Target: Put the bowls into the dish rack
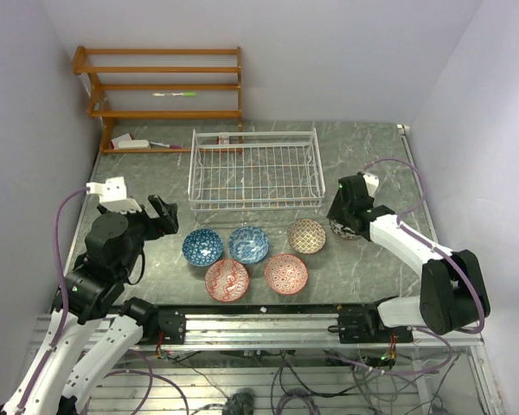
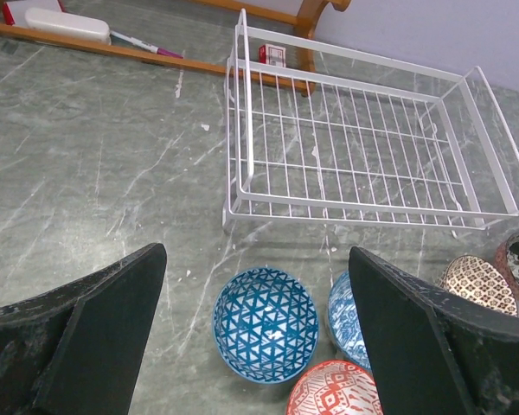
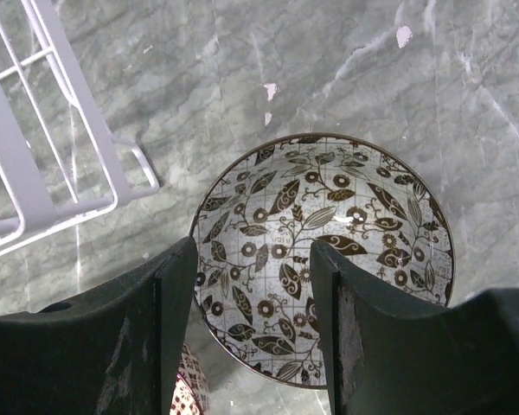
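The white wire dish rack (image 1: 255, 169) stands empty at the back middle of the table; it also shows in the left wrist view (image 2: 372, 147). In front of it lie two blue bowls (image 1: 202, 246) (image 1: 248, 244), a tan bowl (image 1: 306, 235) and two red bowls (image 1: 227, 280) (image 1: 285, 273). My left gripper (image 1: 160, 216) is open and empty, held above and left of the triangle-patterned blue bowl (image 2: 265, 322). My right gripper (image 3: 253, 259) is open over the black-and-white bowl (image 3: 329, 225), one finger outside its left rim and one inside, not closed on it.
An orange-brown wooden shelf (image 1: 160, 86) stands against the back left wall, holding a pen and a white object (image 2: 67, 24). A small red-and-white box (image 2: 272, 54) sits behind the rack. The rack's corner (image 3: 35, 173) is left of the right gripper. Walls close both sides.
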Available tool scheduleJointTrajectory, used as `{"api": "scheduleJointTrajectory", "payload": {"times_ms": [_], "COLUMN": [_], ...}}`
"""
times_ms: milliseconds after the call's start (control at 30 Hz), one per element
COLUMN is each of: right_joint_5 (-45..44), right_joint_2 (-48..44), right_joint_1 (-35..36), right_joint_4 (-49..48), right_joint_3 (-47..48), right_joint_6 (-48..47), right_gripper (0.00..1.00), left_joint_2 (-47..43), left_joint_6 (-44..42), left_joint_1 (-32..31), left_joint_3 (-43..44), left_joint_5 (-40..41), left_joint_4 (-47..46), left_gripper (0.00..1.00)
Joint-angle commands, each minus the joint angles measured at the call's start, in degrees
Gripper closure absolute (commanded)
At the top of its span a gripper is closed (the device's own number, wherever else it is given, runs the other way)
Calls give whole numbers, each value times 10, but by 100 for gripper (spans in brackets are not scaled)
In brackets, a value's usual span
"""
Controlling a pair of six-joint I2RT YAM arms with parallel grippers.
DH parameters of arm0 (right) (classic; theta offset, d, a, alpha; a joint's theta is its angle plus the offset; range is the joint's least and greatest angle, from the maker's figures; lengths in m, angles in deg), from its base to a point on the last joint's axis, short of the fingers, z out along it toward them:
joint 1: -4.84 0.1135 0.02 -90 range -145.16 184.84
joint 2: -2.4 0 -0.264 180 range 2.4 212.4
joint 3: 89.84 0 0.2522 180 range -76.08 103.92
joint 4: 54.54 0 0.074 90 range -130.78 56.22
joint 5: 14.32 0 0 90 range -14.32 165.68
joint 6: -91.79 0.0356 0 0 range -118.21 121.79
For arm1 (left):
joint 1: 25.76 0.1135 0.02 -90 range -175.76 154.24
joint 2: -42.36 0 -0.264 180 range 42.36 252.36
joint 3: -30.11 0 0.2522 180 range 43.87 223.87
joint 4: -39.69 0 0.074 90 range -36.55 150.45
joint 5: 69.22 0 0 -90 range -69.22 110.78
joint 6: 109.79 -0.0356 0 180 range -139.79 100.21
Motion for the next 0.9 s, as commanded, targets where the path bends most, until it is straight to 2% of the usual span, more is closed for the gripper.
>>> {"api": "scheduleJointTrajectory", "payload": {"times_ms": [0, 533, 567, 600, 667, 700, 867], "right_joint_5": [-6, -5, -7, -10, -21, -26, -38], "right_joint_2": [-8, 84, 85, 84, 80, 78, 69], "right_joint_1": [-5, -22, -22, -22, -23, -23, -24], "right_joint_4": [-46, -73, -70, -67, -59, -55, -42], "right_joint_3": [-9, 11, 12, 12, 13, 13, 8], "right_joint_6": [11, 46, 47, 48, 50, 50, 50], "right_gripper": [45, 46, 49, 58, 85, 89, 96], "left_joint_2": [6, 25, 25, 27, 27, 27, 25], "left_joint_6": [-9, -17, -18, -18, -19, -19, -19], "left_joint_1": [7, 11, 12, 13, 15, 17, 23], "left_joint_3": [-6, -5, -5, -5, -5, -6, -6], "left_joint_5": [-15, -28, -29, -31, -36, -37, -44], "left_joint_4": [-9, -16, -16, -17, -18, -19, -20], "left_gripper": [2, 2, 3, 2, 3, 2, 2]}}
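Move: My right hand hangs open over the near-left part of the black-and-white bowl. Its middle lies about 4 cm to my right, 1 cm ahead and 4 cm below. The tan bowl is some 8 cm to my left and 3 cm back; the dish rack's middle is about 24 cm to my left, 18 cm ahead and slightly below. From my left hand, the black-and-white bowl lies roughly 47 cm right, 11 cm ahead and 26 cm down. I ease my right hand forward about 2 cm, then dip some 3 cm so the open fingers straddle the left rim of the black-and-white bowl. I close them nearly shut, one finger inside and one outside, pinching the rim, then start back up about 1 cm while drawing right and a little forward. ##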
